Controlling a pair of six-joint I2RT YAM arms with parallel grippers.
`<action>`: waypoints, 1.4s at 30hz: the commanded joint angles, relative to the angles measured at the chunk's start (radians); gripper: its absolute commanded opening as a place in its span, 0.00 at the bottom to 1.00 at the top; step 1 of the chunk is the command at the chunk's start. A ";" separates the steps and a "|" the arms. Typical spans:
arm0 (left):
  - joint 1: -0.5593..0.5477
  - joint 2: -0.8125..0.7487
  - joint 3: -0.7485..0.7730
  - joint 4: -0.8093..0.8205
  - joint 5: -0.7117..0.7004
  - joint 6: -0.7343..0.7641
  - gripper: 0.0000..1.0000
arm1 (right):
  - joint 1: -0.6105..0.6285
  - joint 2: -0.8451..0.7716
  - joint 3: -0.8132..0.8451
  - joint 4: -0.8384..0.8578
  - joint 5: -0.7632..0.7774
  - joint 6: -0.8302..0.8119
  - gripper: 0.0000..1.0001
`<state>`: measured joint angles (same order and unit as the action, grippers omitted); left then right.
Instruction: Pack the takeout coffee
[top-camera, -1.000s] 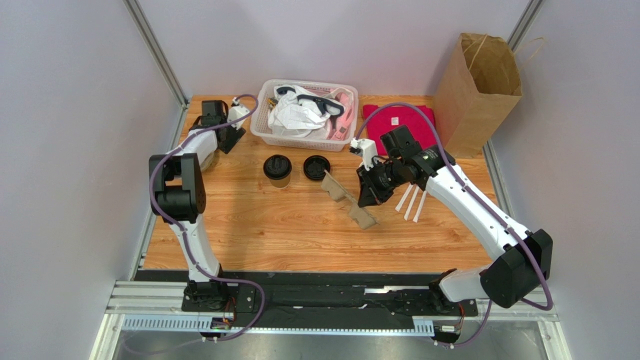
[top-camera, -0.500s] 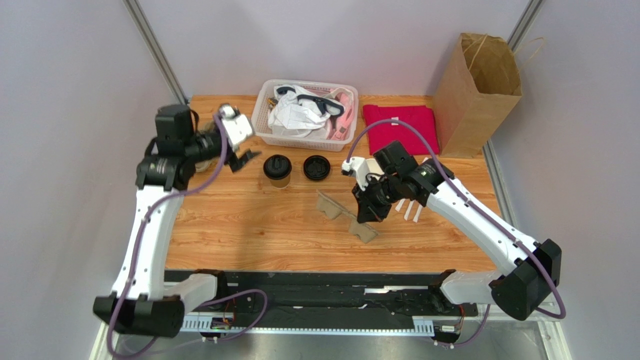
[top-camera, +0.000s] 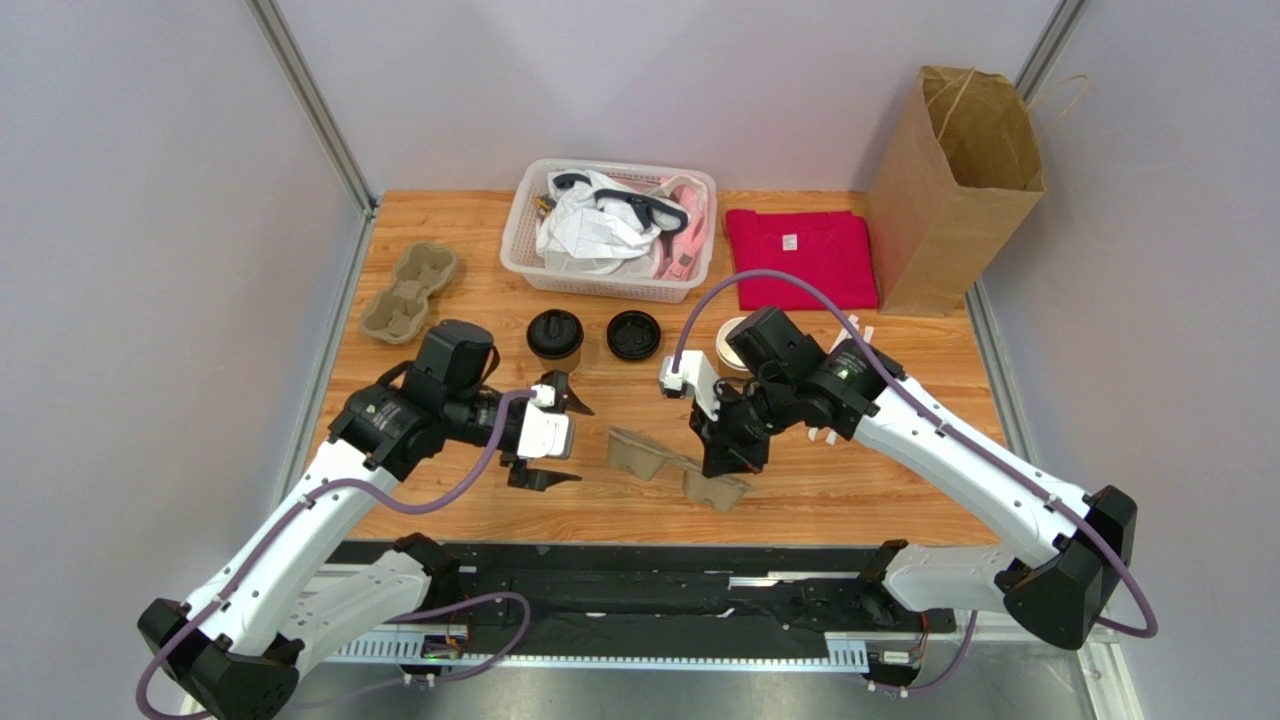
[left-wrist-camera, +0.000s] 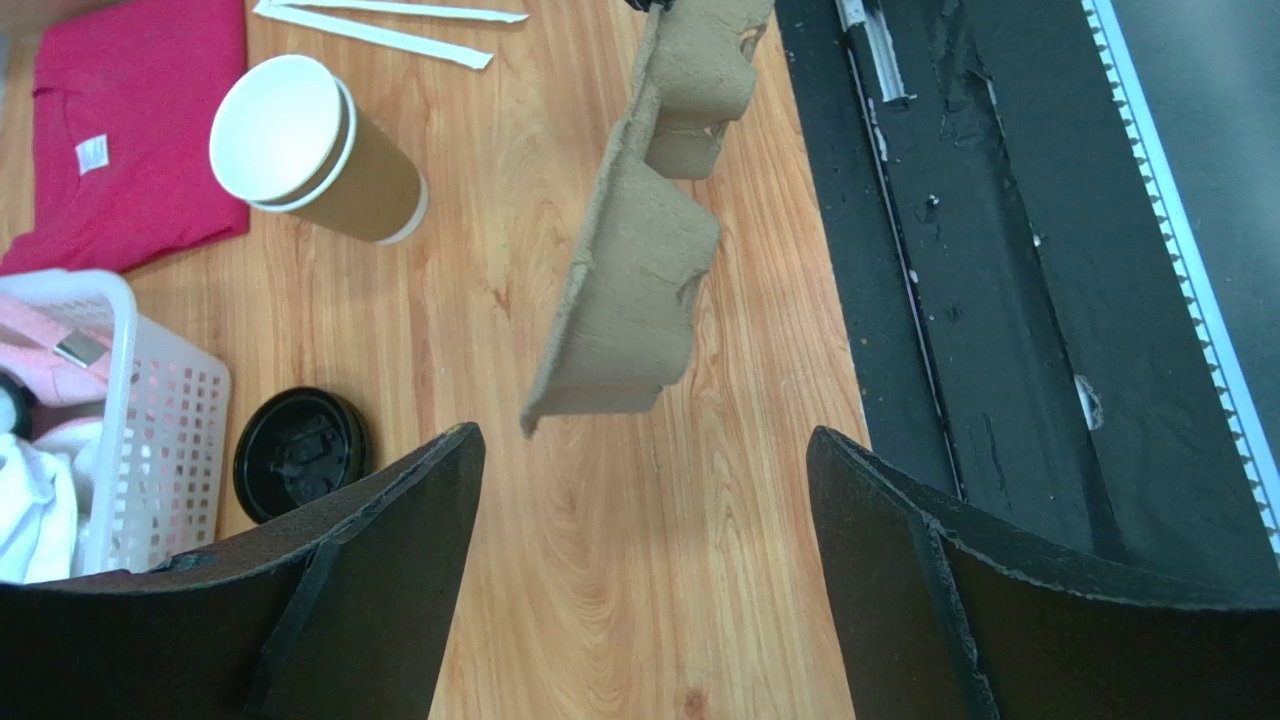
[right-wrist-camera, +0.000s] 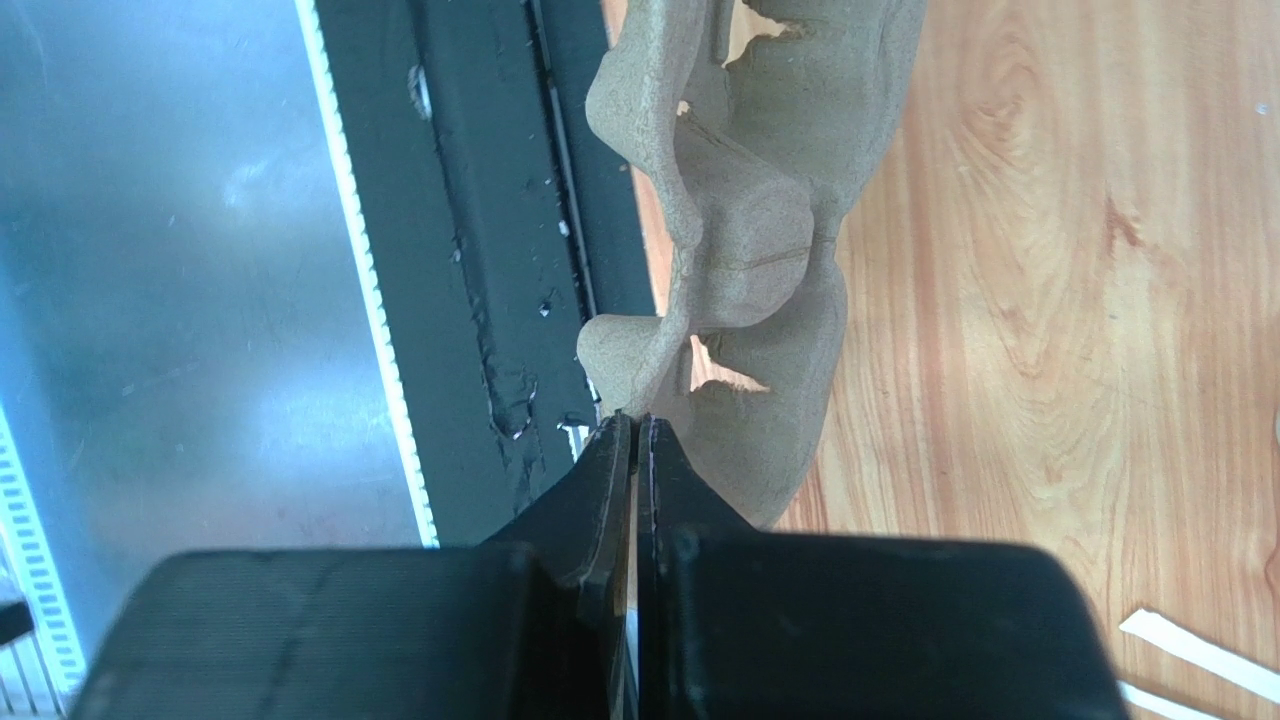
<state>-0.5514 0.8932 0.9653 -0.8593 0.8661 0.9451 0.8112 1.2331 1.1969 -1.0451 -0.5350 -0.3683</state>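
The takeout coffee (top-camera: 555, 338), a brown paper cup with a black lid, stands on the table behind my left gripper (top-camera: 559, 440); the left wrist view does not show it. The left gripper (left-wrist-camera: 643, 443) is open with only bare wood between its fingers. It faces a grey-brown pulp cup tray (top-camera: 646, 455) held on edge above the table. My right gripper (top-camera: 718, 462) is shut on that tray's rim, and the wrist view shows the jaws (right-wrist-camera: 631, 435) pinching the tray (right-wrist-camera: 751, 225). A lidless paper cup (left-wrist-camera: 308, 150) stands further right.
A loose black lid (top-camera: 633, 333) lies beside the coffee. A second pulp tray (top-camera: 409, 290) lies at the back left. Behind are a white basket (top-camera: 529, 255) of clutter, a red cloth (top-camera: 801, 255) and a tall paper bag (top-camera: 954, 180). White strips (left-wrist-camera: 391, 30) lie near the cloth.
My left arm swung from the back left corner to the front middle, uncovering the second tray, and its jaws widened. The right gripper carried its tray forward.
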 joint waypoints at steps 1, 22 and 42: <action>-0.051 0.022 0.004 0.078 0.030 0.011 0.85 | 0.045 -0.032 0.030 -0.023 -0.030 -0.083 0.00; -0.171 0.123 0.003 0.045 0.030 -0.203 0.03 | 0.125 -0.014 0.098 -0.018 0.104 -0.133 0.00; 0.412 -0.249 -0.132 0.075 -0.760 -0.437 0.00 | -0.351 -0.050 0.242 0.043 -0.048 0.190 1.00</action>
<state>-0.2546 0.5884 0.8886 -0.8410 0.2790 0.5182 0.5167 1.2098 1.4357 -1.0500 -0.5423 -0.2543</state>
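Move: The cup carrier, still held by the right hand, has its middle about 12 cm to the left hand's right, 2 cm back and 5 below, its free end just past the open fingertips. Some 14 cm below the left hand, the lidded cup stands 19 cm ahead and 2 left; the loose black lid, lower still, is 24 ahead and 10 right. From the right hand the carrier's middle is roughly 5 cm left, level ahead, 2 below. Left hand eases down-right, pinches the carrier, right hand opens and lifts away, left swings it some 17 cm leftward. ##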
